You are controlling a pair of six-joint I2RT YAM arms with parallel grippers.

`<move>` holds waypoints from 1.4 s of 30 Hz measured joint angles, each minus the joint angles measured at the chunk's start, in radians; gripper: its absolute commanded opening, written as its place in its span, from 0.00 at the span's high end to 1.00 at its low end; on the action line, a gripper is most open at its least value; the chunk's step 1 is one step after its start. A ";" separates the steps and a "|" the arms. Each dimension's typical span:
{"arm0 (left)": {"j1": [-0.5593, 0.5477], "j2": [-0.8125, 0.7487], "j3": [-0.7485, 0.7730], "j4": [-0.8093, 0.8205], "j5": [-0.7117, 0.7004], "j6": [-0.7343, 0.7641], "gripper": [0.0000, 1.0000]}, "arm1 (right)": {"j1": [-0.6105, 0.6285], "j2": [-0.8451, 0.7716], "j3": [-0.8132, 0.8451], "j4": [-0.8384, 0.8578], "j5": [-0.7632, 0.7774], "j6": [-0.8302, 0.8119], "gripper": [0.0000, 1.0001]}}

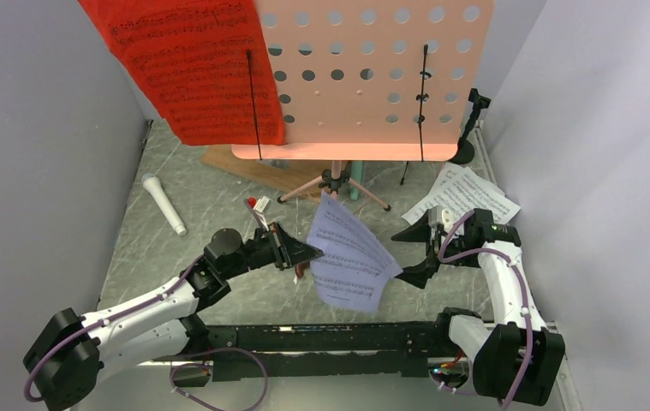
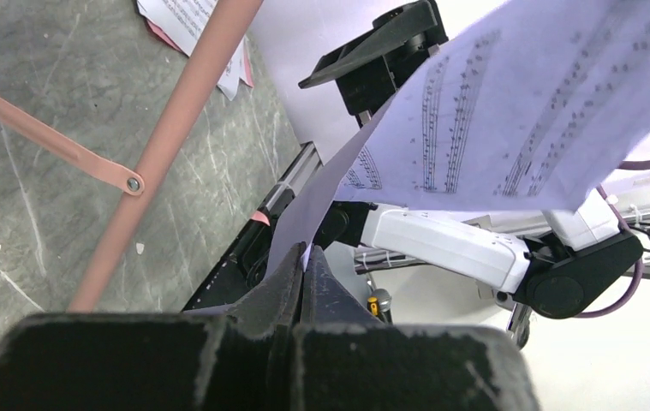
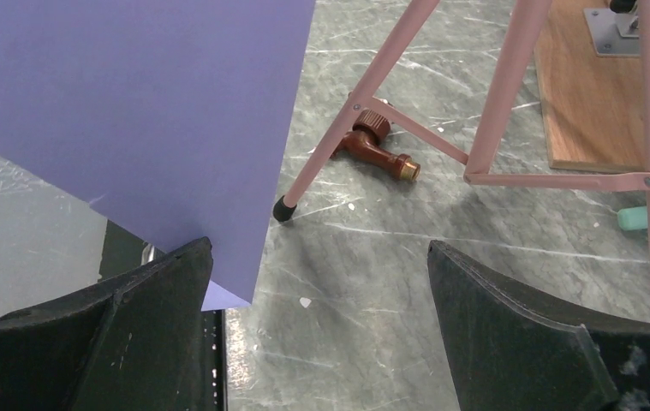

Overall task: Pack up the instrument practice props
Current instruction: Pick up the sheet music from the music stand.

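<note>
My left gripper is shut on the left edge of a white sheet-music page, which hangs curled in the air between the two arms. My right gripper stands open just right of the page, whose edge lies against its left finger. Behind stands the pink perforated music desk on pink tripod legs, with a red page clipped to it. A white microphone lies at the left. More white pages lie at the right.
A black mic mount stands at the back right corner. A wooden board lies under the stand, with a small brown wooden piece by one tripod foot and a mint end beside a leg. Grey walls close both sides.
</note>
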 measured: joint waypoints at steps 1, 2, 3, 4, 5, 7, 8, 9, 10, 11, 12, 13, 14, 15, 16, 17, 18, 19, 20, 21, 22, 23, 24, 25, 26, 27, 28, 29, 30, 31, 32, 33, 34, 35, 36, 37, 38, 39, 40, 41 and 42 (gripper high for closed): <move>0.000 0.000 0.000 0.000 -0.005 0.000 1.00 | 0.001 0.000 0.000 0.000 0.000 0.000 0.02; -0.001 0.000 0.000 0.000 -0.010 0.000 1.00 | 0.001 0.000 0.000 0.000 0.000 0.000 0.01; -0.001 -0.001 0.000 0.000 -0.015 0.000 1.00 | 0.002 0.000 0.000 0.000 0.000 0.000 0.02; -0.002 -0.002 0.000 -0.001 -0.018 0.000 1.00 | 0.003 0.000 0.000 0.000 0.000 0.000 0.02; -0.002 -0.005 0.000 -0.001 -0.021 0.000 1.00 | 0.003 0.000 0.000 0.000 0.000 0.000 0.01; -0.002 -0.012 -0.001 -0.001 -0.030 0.000 1.00 | 0.003 0.000 0.000 0.000 0.000 0.000 0.01; -0.002 -0.017 -0.002 -0.001 -0.036 0.000 1.00 | 0.003 0.000 0.000 0.000 0.000 0.000 0.01; -0.002 -0.021 -0.004 -0.001 -0.040 0.000 1.00 | 0.003 0.000 0.000 0.000 0.000 0.000 0.01; -0.002 -0.027 -0.007 -0.001 -0.045 0.000 1.00 | 0.003 0.000 0.000 -0.001 0.000 -0.001 0.01; -0.002 -0.032 -0.011 -0.001 -0.048 0.000 1.00 | 0.003 0.000 0.000 -0.001 0.000 -0.001 0.01; -0.002 -0.038 -0.017 -0.002 -0.051 0.000 1.00 | 0.003 0.000 0.000 -0.001 0.001 -0.002 0.01; -0.002 -0.041 -0.021 -0.002 -0.055 0.000 1.00 | 0.003 0.000 0.000 -0.002 0.001 -0.002 0.01; -0.002 -0.043 -0.024 -0.003 -0.057 0.000 1.00 | 0.003 0.000 0.000 -0.002 0.001 -0.002 0.01; -0.002 -0.043 -0.026 -0.002 -0.058 0.000 1.00 | 0.004 0.000 0.000 -0.002 0.001 -0.002 0.01; -0.002 -0.043 -0.026 -0.002 -0.057 0.000 1.00 | 0.005 0.000 0.000 -0.002 0.000 -0.002 0.01; -0.002 -0.040 -0.026 0.000 -0.056 0.000 1.00 | 0.006 0.000 0.000 -0.002 0.000 -0.001 0.01; -0.002 -0.035 -0.026 0.005 -0.055 0.000 1.00 | 0.008 0.000 0.000 -0.002 0.000 0.000 0.01; -0.002 -0.025 -0.026 0.011 -0.052 0.000 1.00 | 0.011 0.001 0.000 -0.001 0.000 0.000 0.01; -0.002 -0.011 -0.026 0.021 -0.047 0.001 1.00 | 0.014 0.001 0.000 0.000 -0.001 0.004 0.01; -0.002 0.009 -0.026 0.034 -0.040 0.001 1.00 | 0.018 0.002 0.000 0.001 -0.001 0.012 0.02; -0.002 0.026 -0.026 0.045 -0.034 0.002 1.00 | 0.020 0.002 0.000 0.006 -0.002 0.023 0.02; -0.004 0.050 -0.025 0.059 -0.025 0.003 1.00 | 0.022 0.002 0.000 0.013 -0.002 0.036 0.03; -0.006 0.073 -0.023 0.072 -0.015 0.003 1.00 | 0.023 0.004 0.000 0.026 -0.004 0.057 0.04; -0.009 0.098 -0.019 0.087 -0.004 0.003 1.00 | 0.024 0.006 0.000 0.043 -0.008 0.083 0.05; -0.013 0.118 -0.014 0.099 0.006 0.003 1.00 | 0.024 0.009 0.000 0.062 -0.011 0.111 0.06; -0.019 0.142 -0.007 0.115 0.019 0.004 1.00 | 0.024 0.013 0.000 0.082 -0.014 0.140 0.08; -0.024 0.161 0.000 0.128 0.029 0.004 1.00 | 0.024 0.017 0.000 0.100 -0.018 0.163 0.10; -0.029 0.178 0.005 0.142 0.039 0.005 1.00 | 0.024 0.023 0.000 0.122 -0.023 0.195 0.12; -0.034 0.192 0.008 0.157 0.049 0.005 1.00 | 0.024 0.027 0.000 0.138 -0.026 0.219 0.15; -0.037 0.200 0.010 0.166 0.055 0.006 1.00 | 0.024 0.033 0.000 0.160 -0.027 0.251 0.18; -0.039 0.205 0.010 0.178 0.061 0.007 1.00 | 0.024 0.038 0.000 0.184 -0.027 0.286 0.21; -0.041 0.206 0.010 0.184 0.068 0.008 1.00 | 0.023 0.042 0.000 0.212 -0.026 0.330 0.23; -0.042 0.205 0.010 0.189 0.071 0.008 1.00 | 0.021 0.046 0.000 0.249 -0.026 0.381 0.26; -0.042 0.205 0.010 0.197 0.075 0.010 1.00 | 0.018 0.048 0.000 0.290 -0.023 0.433 0.29; -0.043 0.205 0.010 0.202 0.077 0.011 1.00 | 0.014 0.050 0.000 0.325 -0.023 0.475 0.32; -0.043 0.204 0.010 0.205 0.079 0.013 1.00 | 0.012 0.051 0.000 0.369 -0.015 0.533 0.35; -0.043 0.203 0.010 0.206 0.082 0.015 1.00 | 0.010 0.051 0.000 0.413 -0.006 0.585 0.39; -0.043 0.202 0.010 0.207 0.085 0.018 1.00 | 0.009 0.051 -0.001 0.460 0.004 0.644 0.44; -0.043 0.200 0.010 0.208 0.089 0.023 1.00 | 0.009 0.051 -0.002 0.506 0.015 0.698 0.54; -0.043 0.198 0.010 0.209 0.093 0.026 1.00 | 0.009 0.050 -0.006 0.558 0.027 0.757 0.76; -0.044 0.197 0.010 0.210 0.095 0.029 1.00 | 0.009 0.048 -0.014 0.608 0.038 0.813 0.93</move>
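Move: The sheet music already hangs from the left fingers, its middle about 7 cm to that hand's right and level with it fore and aft. The open right fingers wait some 16 cm to the left hand's right. From the right hand, the sheet's middle is about 9 cm to the left, at much the same height. The brown tap lies some 20 cm left, 4 cm back and 17 below; the loose sheets lie 18 cm right, 10 ahead and 16 below. The sheet's near edge comes in between the right fingers as they close from wide open to about half; a pinch can't be seen yet. The right hand first waits, then goes forward about 5 cm with its wrist turning some 15 degrees. The left keeps its pinch, lingers, then dips and carries the sheet some 3 cm right towards it, turning slightly clockwise. ##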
